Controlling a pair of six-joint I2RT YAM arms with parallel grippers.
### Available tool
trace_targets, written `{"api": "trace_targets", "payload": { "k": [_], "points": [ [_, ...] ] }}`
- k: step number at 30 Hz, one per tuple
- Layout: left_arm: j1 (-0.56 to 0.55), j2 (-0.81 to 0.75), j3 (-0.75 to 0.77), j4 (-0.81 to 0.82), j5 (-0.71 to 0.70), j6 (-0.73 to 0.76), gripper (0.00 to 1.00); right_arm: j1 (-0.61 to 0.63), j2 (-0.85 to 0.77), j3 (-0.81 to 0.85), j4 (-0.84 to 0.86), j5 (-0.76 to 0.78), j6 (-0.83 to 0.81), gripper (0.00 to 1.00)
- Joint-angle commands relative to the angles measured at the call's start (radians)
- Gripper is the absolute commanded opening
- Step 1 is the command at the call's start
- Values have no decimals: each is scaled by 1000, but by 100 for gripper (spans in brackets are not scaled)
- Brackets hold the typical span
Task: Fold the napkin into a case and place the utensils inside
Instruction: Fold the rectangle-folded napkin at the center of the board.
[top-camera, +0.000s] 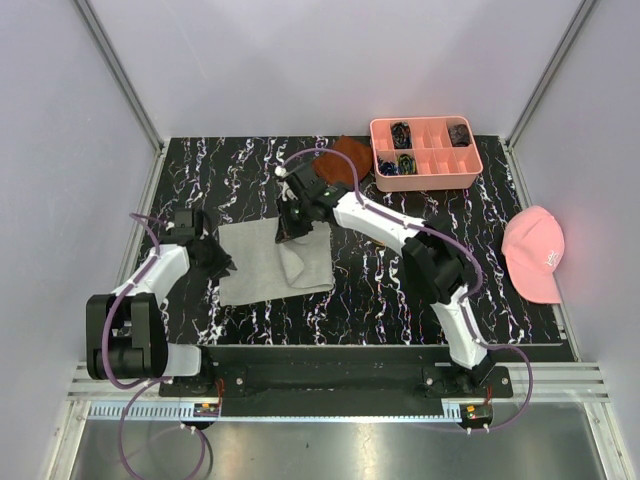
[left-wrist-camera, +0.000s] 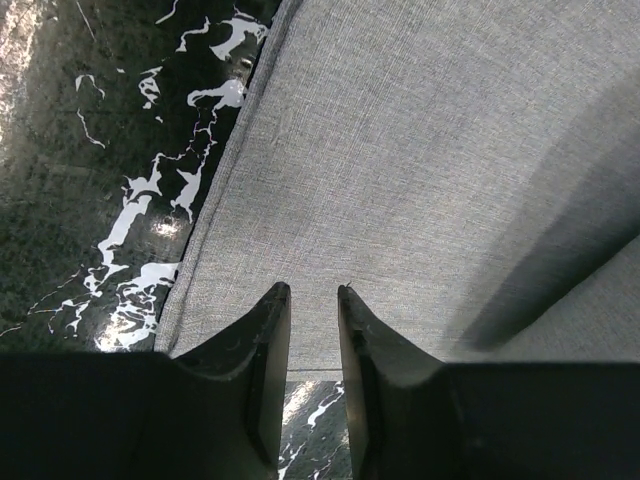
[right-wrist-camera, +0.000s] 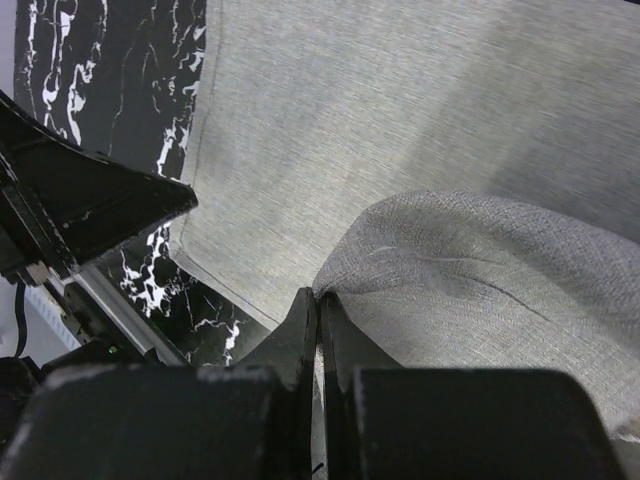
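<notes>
The light grey napkin (top-camera: 262, 268) lies spread on the black marble table, with its right part raised in a fold. My right gripper (top-camera: 290, 232) is shut on the napkin's lifted edge (right-wrist-camera: 470, 270) and holds it above the flat layer (right-wrist-camera: 330, 120). At the cloth's left edge my left gripper (top-camera: 218, 258) stands low over the napkin (left-wrist-camera: 420, 150). Its jaws (left-wrist-camera: 313, 292) are narrowly open, a gap showing between them with the hem below. The utensils and a case are out of view.
A pink compartment tray (top-camera: 425, 178) stands at the back right, with a rust-brown cloth (top-camera: 345, 160) just left of it. A pink cap (top-camera: 533, 252) lies at the right edge. My left arm (right-wrist-camera: 80, 200) shows close by in the right wrist view.
</notes>
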Motion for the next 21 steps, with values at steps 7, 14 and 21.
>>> {"api": "trace_targets", "payload": {
  "k": [7, 14, 21],
  "points": [
    [11, 8, -21, 12, -77, -3, 25, 46, 93, 137, 28, -75, 34, 0],
    [11, 19, -61, 25, -88, -14, 14, 62, 170, 231, 32, -124, 69, 0],
    [11, 16, -73, 28, -106, -17, 6, 74, 218, 305, 37, -157, 109, 0]
  ]
}}
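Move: The right hand holds the napkin's lifted right part. The napkin's left edge lies about 15 cm to its left, 6 cm back and 9 below; the brown cloth is some 19 cm ahead and 16 to the right. From the left hand, that edge is about 3 cm left, level fore and aft, 4 below, and the near-left corner some 9 cm back and 3 left. Right hand carries the pinched napkin about 6 cm left, towards its left edge; left sinks 3 cm, nearly shutting. ##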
